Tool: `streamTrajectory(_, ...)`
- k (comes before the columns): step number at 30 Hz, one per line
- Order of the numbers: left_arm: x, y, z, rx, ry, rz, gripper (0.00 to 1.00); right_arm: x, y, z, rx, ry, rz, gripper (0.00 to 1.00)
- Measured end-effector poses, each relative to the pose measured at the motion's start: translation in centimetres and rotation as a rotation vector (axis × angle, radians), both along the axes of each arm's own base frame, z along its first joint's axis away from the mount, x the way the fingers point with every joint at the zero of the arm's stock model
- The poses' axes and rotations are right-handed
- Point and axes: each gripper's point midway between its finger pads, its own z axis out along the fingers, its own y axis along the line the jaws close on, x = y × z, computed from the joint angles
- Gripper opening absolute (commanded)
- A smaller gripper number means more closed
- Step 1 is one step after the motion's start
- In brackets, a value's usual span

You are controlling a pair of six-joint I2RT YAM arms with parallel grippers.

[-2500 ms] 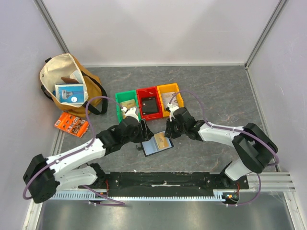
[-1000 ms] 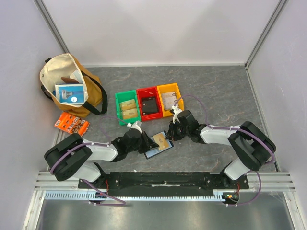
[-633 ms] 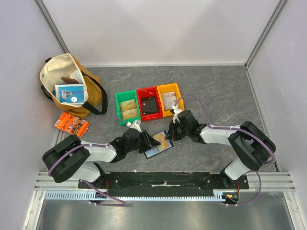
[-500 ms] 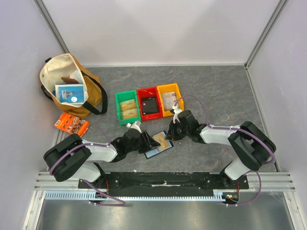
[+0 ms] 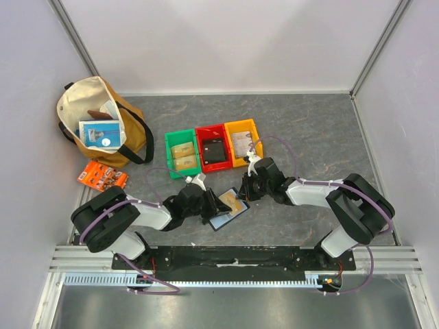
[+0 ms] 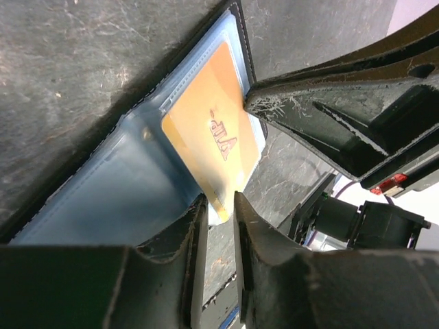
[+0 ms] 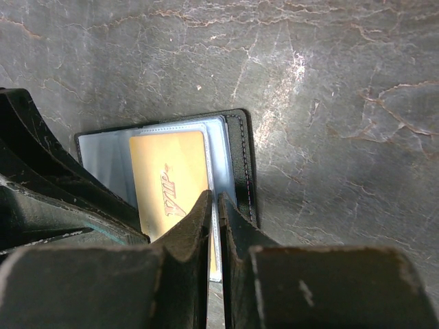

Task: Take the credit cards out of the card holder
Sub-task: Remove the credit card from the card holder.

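Observation:
The card holder (image 5: 226, 212) lies open on the grey table, shiny blue-grey panels up. A gold credit card (image 5: 234, 202) marked VIP sticks partway out of its clear sleeve. My left gripper (image 5: 218, 203) is low at the holder's left side. In the left wrist view its jaws (image 6: 219, 205) stand slightly apart with the gold card's (image 6: 212, 137) corner at their mouth, beside the holder's panel (image 6: 103, 185). My right gripper (image 5: 243, 192) is shut on the holder's far end. In the right wrist view its tips (image 7: 215, 199) pinch the clear sleeve edge between the gold card (image 7: 168, 175) and the black rim (image 7: 241, 164).
A green bin (image 5: 169, 156), a red bin (image 5: 199, 148) and a yellow bin (image 5: 258, 141) stand in a row behind the grippers, cards in the green and yellow ones, a flat black item in the red. A tan bag (image 5: 82, 97) and an orange packet (image 5: 101, 177) lie at the left.
My left arm has dropped low to the table and pushed in toward the card. Its jaws opened wider and have narrowed again. The right gripper has kept its grip.

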Motion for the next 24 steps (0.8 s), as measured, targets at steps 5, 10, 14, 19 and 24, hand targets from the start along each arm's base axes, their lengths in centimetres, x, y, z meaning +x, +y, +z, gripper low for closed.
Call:
streamTrajectory(5, -0.2, 0.1, 0.1, -0.019, -0.013, -0.002, 0.13, 0.0, 0.0, 0.0, 0.001, 0.002, -0.003, 0.13)
streamTrajectory(10, -0.2, 0.2, 0.2, -0.031, -0.023, -0.001, 0.02, 0.0, -0.1, 0.0, 0.002, 0.004, -0.006, 0.13)
streamTrajectory(14, -0.2, 0.2, 0.3, -0.041, -0.03, 0.001, 0.02, 0.1, -0.1, 0.0, 0.002, 0.005, -0.008, 0.13)
streamTrajectory(19, -0.5, 0.7, 0.2, -0.045, -0.024, 0.018, 0.02, 0.1, -0.2, -0.1, 0.001, 0.005, -0.01, 0.12)
streamTrajectory(24, -0.9, 1.6, 0.4, -0.04, -0.019, 0.038, 0.02, 0.1, -0.2, -0.1, 0.0, 0.006, -0.011, 0.12)
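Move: The yellow card lies in the open card holder, its middle some 3 cm ahead of the left hand and 1 cm to its right, about level; its near corner is already between the parted fingertips. The middle of the holder is about 1 cm left of that hand. The red tray sits about 22 cm ahead and 5 cm left, the orange tray 24 cm ahead and 4 cm right. From the right hand the card's middle is 3 cm left and 1 cm back. Close the slightly open left fingers on the near edge of the yellow card, holding the left hand nearly still until they are shut. Then draw it to the left and a little back, about 2 cm away from the right hand, keeping the pinch. Leave the right gripper where it is, its nearly shut tips resting on the right end of the card holder. ##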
